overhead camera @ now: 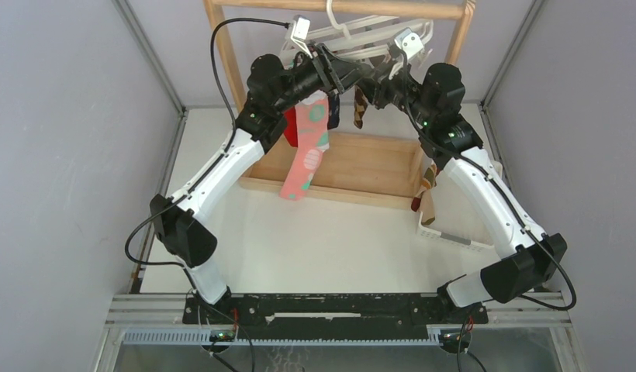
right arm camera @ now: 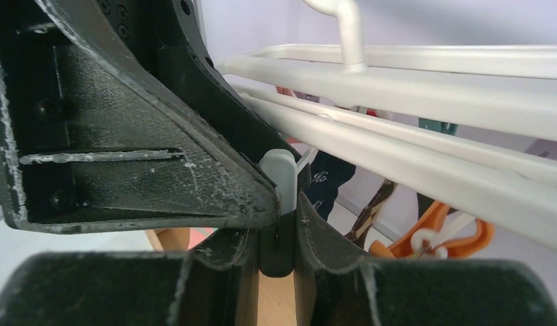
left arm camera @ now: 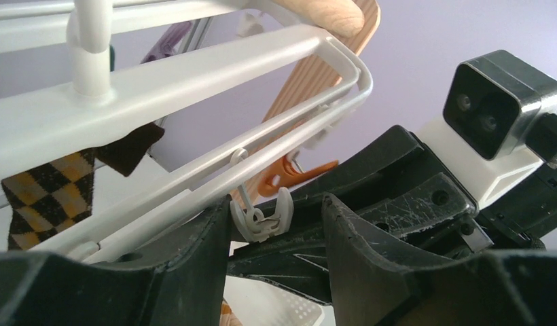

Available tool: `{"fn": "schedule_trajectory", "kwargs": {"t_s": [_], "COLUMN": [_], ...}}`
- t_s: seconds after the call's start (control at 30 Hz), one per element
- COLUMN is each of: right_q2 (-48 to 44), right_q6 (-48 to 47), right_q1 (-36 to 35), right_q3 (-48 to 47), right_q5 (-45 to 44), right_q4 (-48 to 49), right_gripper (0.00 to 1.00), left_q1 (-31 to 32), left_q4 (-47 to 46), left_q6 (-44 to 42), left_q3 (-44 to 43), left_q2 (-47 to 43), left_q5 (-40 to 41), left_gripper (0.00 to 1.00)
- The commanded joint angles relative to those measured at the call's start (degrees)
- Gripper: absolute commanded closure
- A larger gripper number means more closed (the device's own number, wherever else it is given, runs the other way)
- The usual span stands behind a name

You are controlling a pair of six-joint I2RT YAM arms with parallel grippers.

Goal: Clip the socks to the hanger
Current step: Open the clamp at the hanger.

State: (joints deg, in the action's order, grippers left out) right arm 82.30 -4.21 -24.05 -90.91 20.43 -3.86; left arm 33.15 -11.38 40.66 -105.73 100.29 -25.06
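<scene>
The white hanger (overhead camera: 354, 35) hangs from the wooden rack at the back. A pink dotted sock (overhead camera: 307, 151), a red sock (overhead camera: 290, 128), a dark sock (overhead camera: 334, 108) and a brown striped sock (overhead camera: 360, 108) dangle under it. My left gripper (overhead camera: 340, 74) is up at the frame, open (left arm camera: 272, 202), with a small white clip (left arm camera: 265, 217) between its fingers, close to the left one. My right gripper (overhead camera: 375, 85) meets it from the other side and is shut (right arm camera: 277, 234) on a white clip (right arm camera: 279, 170). Orange clips (left arm camera: 289, 178) (right arm camera: 459, 234) hang nearby.
A wooden tray base (overhead camera: 361, 167) lies under the hanging socks. A white slatted basket (overhead camera: 454, 232) sits at the right, with a striped sock (overhead camera: 427, 190) draped over its edge. A checkered sock (left arm camera: 51, 197) hangs on the hanger's far side. Grey walls close in both sides.
</scene>
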Motion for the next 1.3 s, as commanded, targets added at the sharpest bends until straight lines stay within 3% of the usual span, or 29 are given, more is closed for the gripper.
{"fn": "schedule_trajectory", "kwargs": {"t_s": [0.0,0.13,0.3,0.33,0.47,0.5,0.6,0.7,0.9,1.17,1.27], "right_q2": [-1.0,-1.09,-1.33,-1.35,-1.82,-2.18,-5.78,-11.52,-22.24,-31.67,-32.47], "right_q6": [-0.77,-1.17,-1.19,-1.18,-1.2,-1.42,-2.16,1.3,3.94,13.29,22.71], "right_q1": [-2.45,-2.34,-2.24,-2.16,-2.05,-1.91,-0.53,4.43,11.27,17.0,22.71], "right_q3": [-2.83,-2.86,-2.61,-2.48,-1.25,-0.57,4.2,11.87,23.43,35.8,41.28], "right_q5": [4.73,4.84,4.9,4.89,3.28,2.49,0.1,4.32,7.25,-16.54,-16.31], "right_q4": [-0.75,-1.1,-0.91,-0.85,0.07,0.54,2.5,7.61,6.08,-2.87,-6.02], "right_gripper": [1.0,1.0,1.0,1.0,1.0,0.95,0.56,0.4,0.36,0.36,0.4], "left_q1": [-1.26,-1.32,-1.37,-1.42,-1.43,-1.49,-1.58,-1.58,-1.61,-1.49,-0.72], "left_q4": [-2.86,-2.8,-2.42,-2.4,-3.24,-3.29,-3.15,-4.25,-5.44,-5.67,-6.49], "left_q6": [-0.7,-0.63,-0.05,0.13,0.55,0.56,0.76,1.75,3.27,2.23,1.54], "left_q3": [-0.8,-0.79,-0.44,-0.23,0.88,1.08,1.24,1.07,1.97,5.61,6.76], "left_q2": [0.7,0.58,0.29,0.19,-0.5,-0.6,-0.58,0.16,0.25,-2.05,-2.52], "left_q5": [9.0,9.15,9.27,9.13,9.02,9.04,8.8,6.94,4.6,3.73,4.3], "left_gripper": [0.46,0.57,0.98,1.0,1.0,1.0,1.0,1.0,1.0,1.0,1.0]}}
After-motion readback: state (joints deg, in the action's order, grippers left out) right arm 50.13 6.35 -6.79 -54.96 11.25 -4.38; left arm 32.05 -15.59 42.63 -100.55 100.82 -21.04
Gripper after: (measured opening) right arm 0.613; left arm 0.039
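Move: The clamp on the hanger's near bar sits between the left hand's open fingers, roughly 1 cm ahead and 1 cm to the right, and the right hand already grips it right at its hand point. From the left hand, an orange clip is about 6 cm ahead and 6 cm right, level; the brown patterned sock hangs some 10 cm ahead, 2 cm left and 8 cm lower, and the spotted pink sock 14 cm left, 2 cm back and 12 cm lower. The left fingers close from about half open and pinch the clamp between their tips while the right hand keeps its own hold, and only then does the right hand open, let go and swing away from the hanger, some 16 cm to its right, 9 cm down and 7 cm back, turning about 25 degrees clockwise. The left hand, still pinching the clamp, eases about 3 cm down and nearly as far forward. ##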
